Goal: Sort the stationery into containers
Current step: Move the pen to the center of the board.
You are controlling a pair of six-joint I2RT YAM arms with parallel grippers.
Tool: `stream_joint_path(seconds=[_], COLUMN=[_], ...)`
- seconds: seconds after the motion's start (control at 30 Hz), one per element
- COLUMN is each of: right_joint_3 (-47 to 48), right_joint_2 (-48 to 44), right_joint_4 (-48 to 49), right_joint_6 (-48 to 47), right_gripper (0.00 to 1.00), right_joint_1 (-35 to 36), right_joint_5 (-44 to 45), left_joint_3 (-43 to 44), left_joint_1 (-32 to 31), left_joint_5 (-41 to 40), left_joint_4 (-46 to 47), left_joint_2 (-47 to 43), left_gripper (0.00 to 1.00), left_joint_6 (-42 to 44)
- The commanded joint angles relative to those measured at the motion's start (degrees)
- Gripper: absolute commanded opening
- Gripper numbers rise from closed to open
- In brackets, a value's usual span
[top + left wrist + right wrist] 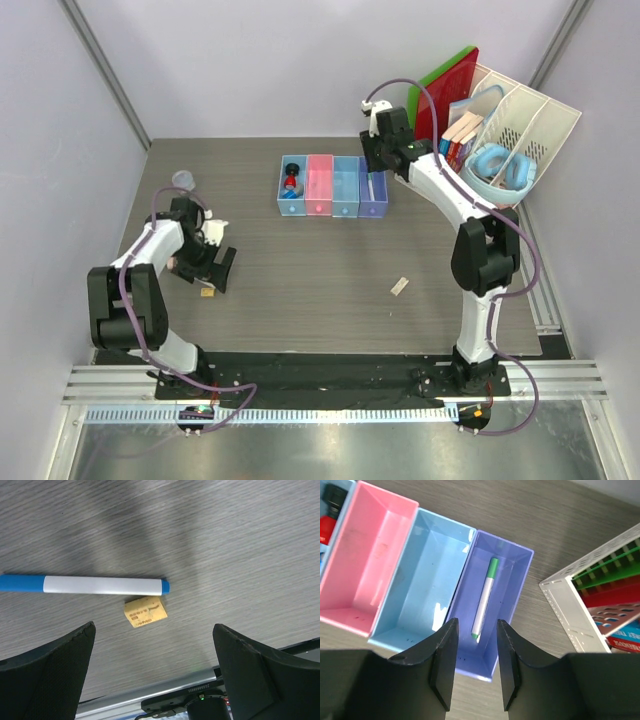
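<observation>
The containers stand in one row at the back: blue (286, 172), pink (319, 185), light blue (345, 187) and lavender (372, 192). A white pen with a green tip (484, 600) lies in the lavender tray (515, 580). My right gripper (476, 625) hovers open just above it, holding nothing. Red-black and blue cylinders (292, 182) lie in the blue tray. My left gripper (154, 626) hangs wide open over the table, with a blue-tipped white marker (100, 585) and a tiny yellow piece (145, 612) just beyond its fingertips. A whitish eraser (400, 286) lies at mid-right. A small pinkish roll (182, 180) sits far left.
A white slotted file rack (535, 115) at the back right holds books and light-blue headphones (497, 165), with red and green boards (445, 85) in it. The rack's corner (570, 610) is close to the lavender tray. The table's near edge rail (150, 692) lies just behind the left gripper.
</observation>
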Motion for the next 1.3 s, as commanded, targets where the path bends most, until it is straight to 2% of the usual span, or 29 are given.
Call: stream_joint_path(seconds=[0.0,0.33,0.63,1.27], right_joint_3=[-2.57,-7.14,-8.90,-9.43], right_joint_2=[-6.46,-11.39,-13.06,-13.76], right_joint_4=[2.87,3.32,3.32,2.35], right_joint_6=[0.64,0.81,2.39,2.39], right_gripper=[0.41,0.42,0.42,0.42], right_joint_1=[-0.01,-0.01,-0.09,0.52], right_joint_5=[-1.12,-1.91,-3.67,-4.02], left_joint_3=[0.90,1.78,5.99,9.25], left_joint_1=[0.47,0.56,0.47,-2.25], left_joint_5=[1.00,-1.98,-3.92,-2.42], left_joint_4=[2.19,6.76,9.84,9.93], left_joint_2=[2.77,8.05,13.85,16.40], left_gripper=[1.00,1.00,1.00,1.00], left_joint_6=[-0.94,-1.56,-1.91,-2.26])
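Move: The pen's middle lies about 5 cm ahead of the open left hand, 4 cm to its left and 4 cm below. The orange block sits just behind the pen, about 1 cm ahead and 2 cm left of the hand; the pink item is some 10 cm ahead and 12 cm left. From the right hand the pen is roughly 26 cm back, 56 cm left and 16 cm lower. Open left hand sinks about 3 cm, then sweeps 5 cm forward, nudging the pen; right hand backs off. ##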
